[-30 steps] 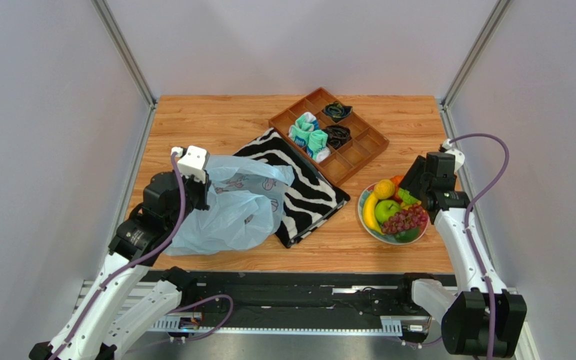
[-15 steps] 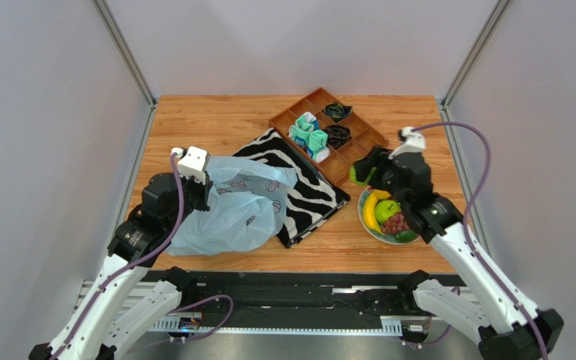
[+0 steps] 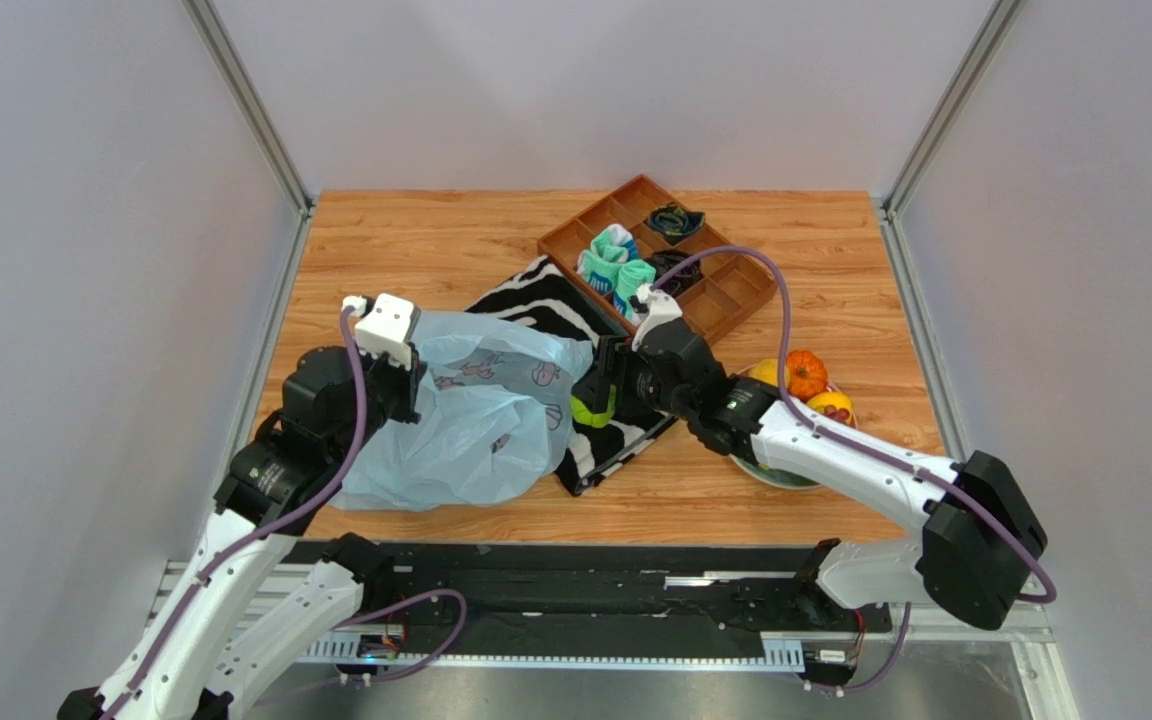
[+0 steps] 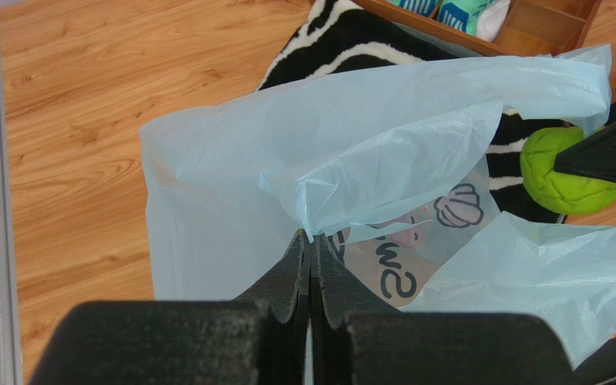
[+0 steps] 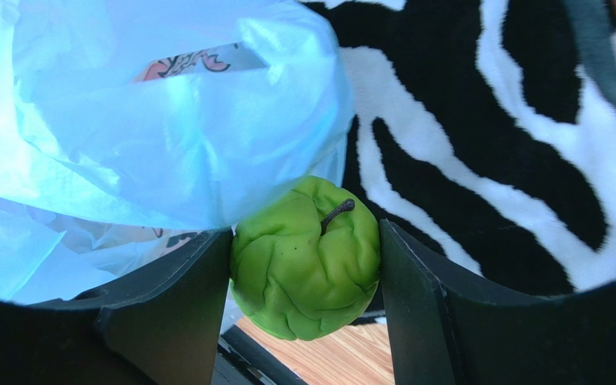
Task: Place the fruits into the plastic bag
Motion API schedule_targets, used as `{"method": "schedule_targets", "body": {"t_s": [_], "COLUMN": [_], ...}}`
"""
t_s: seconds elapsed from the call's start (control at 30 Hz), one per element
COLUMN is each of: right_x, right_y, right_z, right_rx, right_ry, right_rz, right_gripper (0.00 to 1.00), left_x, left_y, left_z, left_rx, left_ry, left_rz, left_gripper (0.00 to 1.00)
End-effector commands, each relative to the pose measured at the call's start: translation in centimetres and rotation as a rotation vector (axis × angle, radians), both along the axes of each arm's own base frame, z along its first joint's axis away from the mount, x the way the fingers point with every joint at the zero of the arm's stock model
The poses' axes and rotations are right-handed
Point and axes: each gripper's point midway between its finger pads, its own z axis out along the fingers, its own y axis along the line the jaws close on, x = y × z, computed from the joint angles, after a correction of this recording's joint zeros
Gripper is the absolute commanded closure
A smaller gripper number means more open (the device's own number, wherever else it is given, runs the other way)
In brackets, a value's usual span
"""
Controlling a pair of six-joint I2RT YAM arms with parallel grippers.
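The light-blue plastic bag (image 3: pixel 462 420) lies at the left of the table, partly over the zebra-striped cloth. My left gripper (image 3: pixel 417 375) is shut on a bunched upper edge of the plastic bag (image 4: pixel 327 160), lifting it. My right gripper (image 3: pixel 597 405) is shut on a bright green, wrinkled round fruit (image 5: pixel 307 257) with a brown stem. It holds that fruit right at the bag's right edge, above the cloth. The green fruit (image 4: pixel 564 172) also shows beside the bag in the left wrist view. Other fruits (image 3: pixel 805 372) sit on a plate that my right arm mostly hides.
The zebra-striped cloth (image 3: pixel 537 285) spreads under the bag and my right gripper. Behind it stands a wooden divided tray (image 3: pixel 717 300) holding teal-and-white rolled socks (image 3: pixel 615 270). My right arm stretches across the plate's rim (image 3: pixel 760 473).
My right arm has swung left from the plate to the bag's edge, carrying the green fruit. The left gripper and the bag have stayed in place.
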Motion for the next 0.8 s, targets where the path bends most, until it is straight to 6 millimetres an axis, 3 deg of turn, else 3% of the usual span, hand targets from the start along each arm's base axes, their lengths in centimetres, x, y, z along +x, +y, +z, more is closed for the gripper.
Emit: {"method": "schedule_targets", "body": {"t_s": [0.0,0.2,0.27,0.33,0.37,0.43,0.47,0.53,0.63,0.67,0.7,0.77], "right_x": [0.2,0.7,1.2,1.6,1.6,1.2,0.9,0.0,-1.2,-1.5,-1.5,-1.9], "right_y": [4.3,8.0,9.3,10.8,11.7,13.5,14.4,16.0,18.0,18.4,18.8,19.5], "right_z": [3.5,4.5,4.0,4.9,3.8,4.4,2.9,2.6,0.4,0.0,-1.7,-2.4], "right_rx": [0.152,0.235,0.243,0.269,0.259,0.261,0.237,0.228,0.201,0.197,0.174,0.167], "right_ry": [-0.039,-0.055,-0.058,-0.078,-0.055,-0.066,-0.041,-0.034,0.017,0.028,0.055,0.075], "right_rz": [0.073,0.111,0.13,0.161,0.192,0.24,0.262,0.307,0.368,0.382,0.391,0.417], "right_gripper": [0.57,0.57,0.57,0.57,0.57,0.57,0.57,0.56,0.54,0.54,0.54,0.54], "left_x": [0.3,0.1,0.1,0.1,0.2,0.2,0.2,0.3,0.5,0.6,0.6,0.7], "left_y": [-0.4,-1.3,-1.7,-1.9,-2.0,-2.1,-2.1,-2.0,-1.8,-1.7,-1.7,-1.7], "left_z": [1.0,0.9,0.8,0.7,0.5,0.4,0.3,0.1,-0.2,-0.3,-0.4,-0.5], "left_rx": [-0.01,-0.025,-0.028,-0.031,-0.027,-0.025,-0.023,-0.017,-0.005,-0.002,0.0,0.002], "left_ry": [-0.043,-0.033,-0.026,-0.02,-0.013,-0.007,-0.001,0.004,0.016,0.023,0.025,0.031], "left_rz": [-0.024,-0.068,-0.089,-0.099,-0.1,-0.103,-0.103,-0.096,-0.08,-0.077,-0.075,-0.073], "left_gripper": [1.0,1.0,1.0,1.0,1.0,1.0,1.0,1.0,1.0,1.0,1.0,1.0]}}
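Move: The right hand already holds the green apple, with the bag's open mouth about 10 cm to its left, 2 cm farther out and slightly lower. The zebra cloth's middle is some 4 cm ahead, 1 cm left and 9 cm below, and the socks in the wooden tray are about 20 cm ahead and 4 cm right. From the left hand, pinching the bag's rim, the mouth is roughly 13 cm right, 2 cm ahead and 7 cm down. Leftward, nearly level, the right hand carries the apple some 17 cm through the bag's mouth towards the left fingers, sinking about 2 cm at the end and turning roughly 20 degrees counter-clockwise, its grip unchanged. The left hand keeps its pinch on the rim and eases about 1.5 cm right to meet it, then slightly down. ##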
